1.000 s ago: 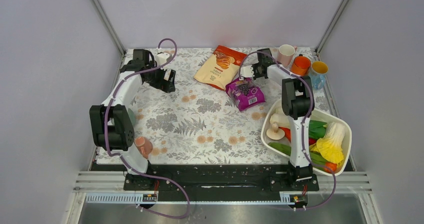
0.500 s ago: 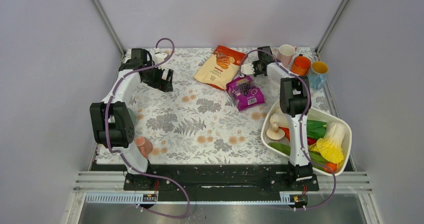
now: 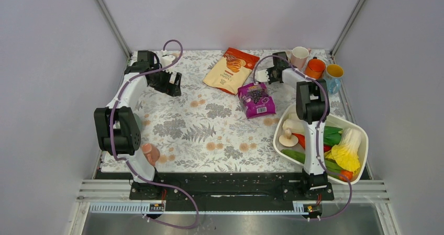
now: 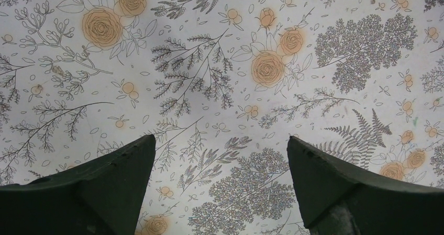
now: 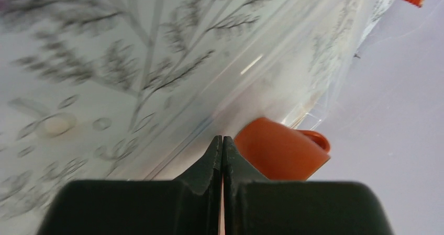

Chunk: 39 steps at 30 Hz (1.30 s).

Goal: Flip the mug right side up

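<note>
Three mugs stand together at the back right: a cream mug [image 3: 300, 56], an orange mug [image 3: 315, 67] and a blue mug [image 3: 333, 76] with a yellow inside. A pink mug [image 3: 150, 153] lies by the left arm's base. None of the three at the back is upside down. My right gripper [image 3: 268, 73] is shut and holds nothing, left of the cream mug. In the right wrist view the orange mug [image 5: 280, 152] sits just beyond the closed fingertips [image 5: 222, 141], not touching them. My left gripper [image 3: 171, 83] hangs wide open over bare tablecloth at the back left [image 4: 220, 141].
An orange snack bag [image 3: 230, 70] and a purple packet [image 3: 256, 99] lie at the back middle. A white tub [image 3: 361, 161] of toy vegetables sits at the front right beside the right arm. Enclosure walls stand close behind the mugs.
The right wrist shifted slightly at the back and the purple packet turned a little. The left gripper drew back a touch and then held still. Both grippers kept their states.
</note>
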Each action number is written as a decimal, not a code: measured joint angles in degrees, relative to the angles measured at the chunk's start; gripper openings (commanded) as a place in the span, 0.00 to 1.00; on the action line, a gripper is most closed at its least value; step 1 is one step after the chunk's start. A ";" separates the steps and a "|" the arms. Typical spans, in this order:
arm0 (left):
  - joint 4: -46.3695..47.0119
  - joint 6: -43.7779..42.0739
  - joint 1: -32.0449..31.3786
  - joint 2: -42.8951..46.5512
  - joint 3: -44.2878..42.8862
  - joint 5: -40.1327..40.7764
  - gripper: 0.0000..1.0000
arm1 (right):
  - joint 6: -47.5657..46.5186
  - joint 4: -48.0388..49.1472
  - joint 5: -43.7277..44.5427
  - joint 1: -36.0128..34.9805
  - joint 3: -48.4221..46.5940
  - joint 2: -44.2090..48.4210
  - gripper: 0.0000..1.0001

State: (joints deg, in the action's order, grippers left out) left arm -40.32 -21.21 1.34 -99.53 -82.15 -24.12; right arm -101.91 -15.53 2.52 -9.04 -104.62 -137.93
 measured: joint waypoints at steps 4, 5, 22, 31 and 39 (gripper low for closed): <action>-0.07 0.00 0.00 0.00 0.00 -0.02 0.99 | -0.48 -0.79 0.26 0.02 3.85 2.84 0.00; -0.07 0.00 0.00 0.00 0.00 -0.02 0.99 | -0.50 -0.83 0.37 0.09 4.02 2.95 0.00; -0.74 0.00 0.00 -0.02 -1.14 0.09 0.99 | -0.17 -2.25 2.67 2.73 -8.59 -5.33 0.00; -0.81 -0.07 0.00 -1.40 -2.27 0.42 0.99 | 0.26 -1.73 2.40 3.04 -16.00 -10.21 0.00; -1.75 -0.35 0.00 -2.82 -2.91 0.61 0.99 | 0.37 -0.94 2.47 3.04 -15.65 -10.32 0.00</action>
State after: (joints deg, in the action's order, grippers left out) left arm -42.06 -21.56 1.34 -102.35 -85.06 -23.51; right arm -101.54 -16.47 4.99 -6.00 -120.27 -148.24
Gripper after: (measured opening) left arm 0.988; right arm 0.014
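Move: The small red mug, near the table's far edge, is about 6 cm ahead of the shut right fingers and 3 cm to their right, at about their height. The pink mug stands roughly 9 cm right and 1 cm ahead of the right hand, the orange mug some 14 cm right and 3 cm back. The purple bag lies 18 cm back and 12 cm left. From the left hand, the red mug is about 25 cm ahead, 47 cm right and 11 cm below. Keep the right gripper shut and low over the table. Ease it back about 1.5 cm while drifting right, then drive it forward, at first still going right, towards the small red mug, to finish some 5 cm ahead and 3.5 cm right of where it began. Turn it about 5 degrees clockwise and tip the fingers up as much, bring the tips against the mug's side near its base, and stop there. ##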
